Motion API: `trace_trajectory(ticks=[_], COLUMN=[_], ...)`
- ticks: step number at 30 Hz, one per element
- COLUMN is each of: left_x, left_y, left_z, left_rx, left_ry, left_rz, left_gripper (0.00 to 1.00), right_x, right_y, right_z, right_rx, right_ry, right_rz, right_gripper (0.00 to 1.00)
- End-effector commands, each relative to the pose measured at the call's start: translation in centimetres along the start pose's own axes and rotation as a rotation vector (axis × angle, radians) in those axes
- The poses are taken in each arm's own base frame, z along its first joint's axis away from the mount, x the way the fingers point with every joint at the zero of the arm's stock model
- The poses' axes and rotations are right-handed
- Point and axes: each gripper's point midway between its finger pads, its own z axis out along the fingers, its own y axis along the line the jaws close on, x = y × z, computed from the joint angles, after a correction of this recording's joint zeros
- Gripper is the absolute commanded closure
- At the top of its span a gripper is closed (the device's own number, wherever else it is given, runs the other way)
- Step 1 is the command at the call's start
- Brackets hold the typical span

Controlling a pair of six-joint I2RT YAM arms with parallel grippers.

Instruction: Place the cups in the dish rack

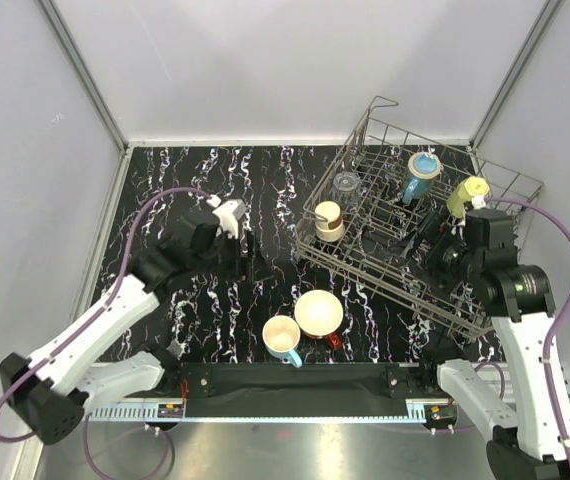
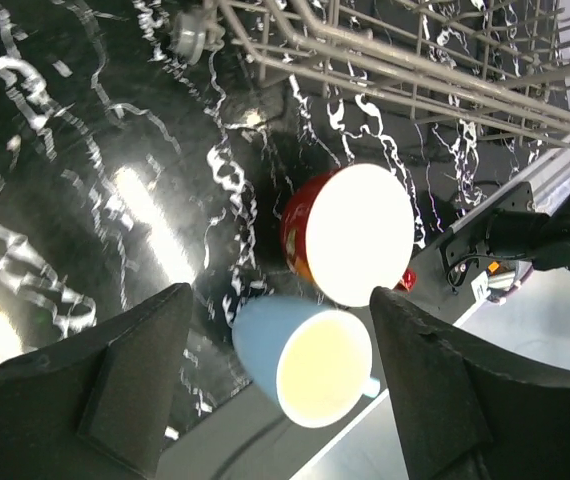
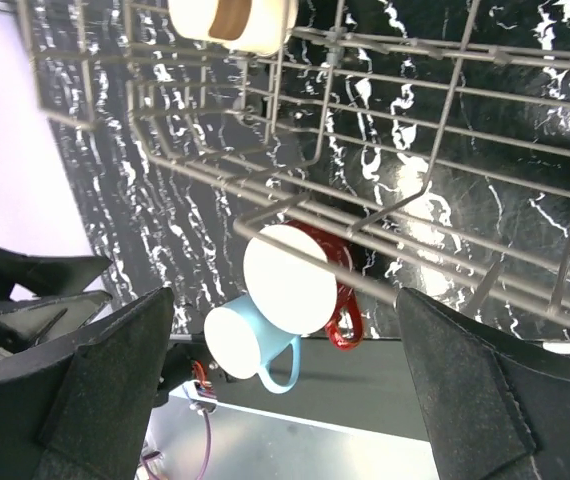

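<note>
A light-blue mug (image 1: 282,338) and a wide red mug (image 1: 319,314) stand touching near the table's front edge. The wire dish rack (image 1: 487,226) sits tilted at the back right. It holds a clear tumbler (image 1: 346,184), a cream-brown cup (image 1: 329,220), a teal cup (image 1: 421,175) and a yellow-green cup (image 1: 468,195). My left gripper (image 1: 248,255) hangs open left of the rack, well behind the two mugs. The left wrist view shows the light-blue mug (image 2: 305,360) and red mug (image 2: 350,235) beyond its gripper (image 2: 281,300). My right gripper (image 1: 443,248) is open over the rack's near side.
Rack wires (image 3: 365,282) cross the right wrist view above the red mug (image 3: 290,278) and light-blue mug (image 3: 240,335); the cream-brown cup (image 3: 230,22) is at the top. A black base bar (image 1: 295,378) runs along the front edge. Purple cables (image 1: 150,208) loop over both arms.
</note>
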Motion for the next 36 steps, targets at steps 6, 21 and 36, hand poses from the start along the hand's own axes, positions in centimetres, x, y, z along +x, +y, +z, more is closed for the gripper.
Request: trace_trajectory(ticks=[6, 21, 36], left_x=[5.7, 11.8, 13.6], left_y=[2.3, 2.1, 2.1], left_z=[-1.2, 1.5, 3.9], left_rx=[-0.142, -0.164, -0.140], left_ry=[0.098, 0.251, 0.293], left_rz=[-0.055, -0.087, -0.074], left_gripper=[0.32, 0.38, 0.52], right_x=[1.2, 1.2, 2.1], right_y=[1.6, 1.4, 3.5], right_z=[0.3, 0.4, -0.4], right_rx=[-0.095, -0.093, -0.221], right_ry=[0.080, 0.091, 0.128], right_rz=[-0.013, -0.088, -0.086], right_gripper=[0.00, 0.00, 0.00])
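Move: The blue mug is roughly 12 cm back, 4 cm right and 16 cm below the left hand, which is empty. The red mug lies about 7 cm back and 13 cm right of that hand, also some 16 cm below, and the cream cup in the rack is around 13 cm ahead, 15 cm right and 14 cm lower. From the right hand the blue mug is about 14 cm back, 24 cm left and 22 cm down. Down and back towards the left side of the blue mug goes the left hand, ending about 11 cm lower and 9 cm nearer the base, while the wrist tips some 20 degrees so the fingers point more steeply down. The fingers narrow from about three-quarters to half open, one coming over the mug's mouth and the other outside its wall with contact not clear, after a near-halt above the rim and a last short dip; the right hand stays open over the rack, drifting a couple of centimetres left and turning slightly counter-clockwise. ##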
